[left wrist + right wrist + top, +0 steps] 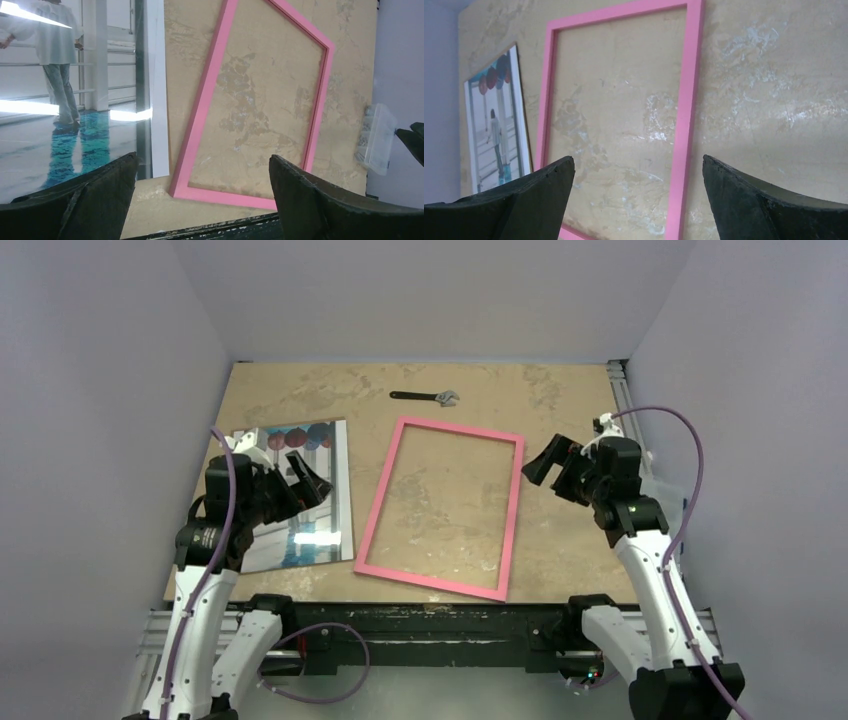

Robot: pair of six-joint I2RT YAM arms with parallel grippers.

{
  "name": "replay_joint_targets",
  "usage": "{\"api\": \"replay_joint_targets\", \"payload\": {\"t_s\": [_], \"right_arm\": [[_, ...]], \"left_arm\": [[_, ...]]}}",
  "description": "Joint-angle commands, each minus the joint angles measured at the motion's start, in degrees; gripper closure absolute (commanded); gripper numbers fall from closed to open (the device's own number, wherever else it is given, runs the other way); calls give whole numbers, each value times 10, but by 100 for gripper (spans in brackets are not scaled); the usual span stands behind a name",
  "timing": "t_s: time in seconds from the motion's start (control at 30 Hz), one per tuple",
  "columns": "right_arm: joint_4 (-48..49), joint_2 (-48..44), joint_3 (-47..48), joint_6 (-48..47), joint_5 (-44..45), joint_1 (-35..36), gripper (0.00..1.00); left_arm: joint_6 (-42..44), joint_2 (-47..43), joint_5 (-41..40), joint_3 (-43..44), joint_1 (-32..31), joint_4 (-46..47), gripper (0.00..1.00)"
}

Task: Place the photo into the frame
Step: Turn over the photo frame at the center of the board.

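Observation:
The photo [335,510] lies face up at the table's left, its red and blue balls toward the far side. It also shows in the left wrist view as the photo [60,100] and in the right wrist view as the photo [496,125]. The pink frame [513,515] lies flat in the middle, just right of the photo, with the tabletop showing through it. My left gripper [305,480] hovers open over the photo's middle, holding nothing; only in its wrist view does the space between its open jaws [202,157] show the frame's near left corner [197,120]. My right gripper [545,468] hangs open and empty right of the frame [688,100].
A black adjustable wrench [428,397] lies at the far side, beyond the frame. Lilac walls close in the table on the left, back and right. A metal rail [620,390] runs along the right edge, and a black strip [440,625] marks the near edge.

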Motion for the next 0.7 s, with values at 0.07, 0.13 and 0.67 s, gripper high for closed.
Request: {"api": "replay_joint_targets", "payload": {"t_s": [0.07, 0.13, 0.67], "right_arm": [[-55, 17, -31, -30, 22, 1, 1], [-58, 32, -42, -33, 27, 1, 1], [6, 174, -93, -16, 20, 35, 8]], "left_arm": [[-20, 11, 71, 2, 3, 23, 0], [-35, 5, 101, -15, 2, 48, 0], [-48, 201, 5, 165, -210, -10, 0]]}}
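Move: The photo frame's right bar has its middle about 20 cm below the right hand, some 4 cm to that hand's left and 2 cm ahead. The left hand has the frame's left bar about 12 cm to its right, 12 cm ahead and 21 cm down. The glass-covered photo lies about 10 cm to the left hand's left and 12 cm ahead. Beyond the frame, the wrench is some 31 cm ahead of the right hand and 24 cm to its left. Down and a little back, the right hand drops about 14 cm towards the near half of the photo frame's right bar, its open fingers tipping some 25 degrees further down. Meanwhile the left hand sweeps about 9 cm right, gathering speed, from beside the photo towards the frame's left bar, still high and open, dipping slightly before coming back up and turning clockwise some 15 degrees. ##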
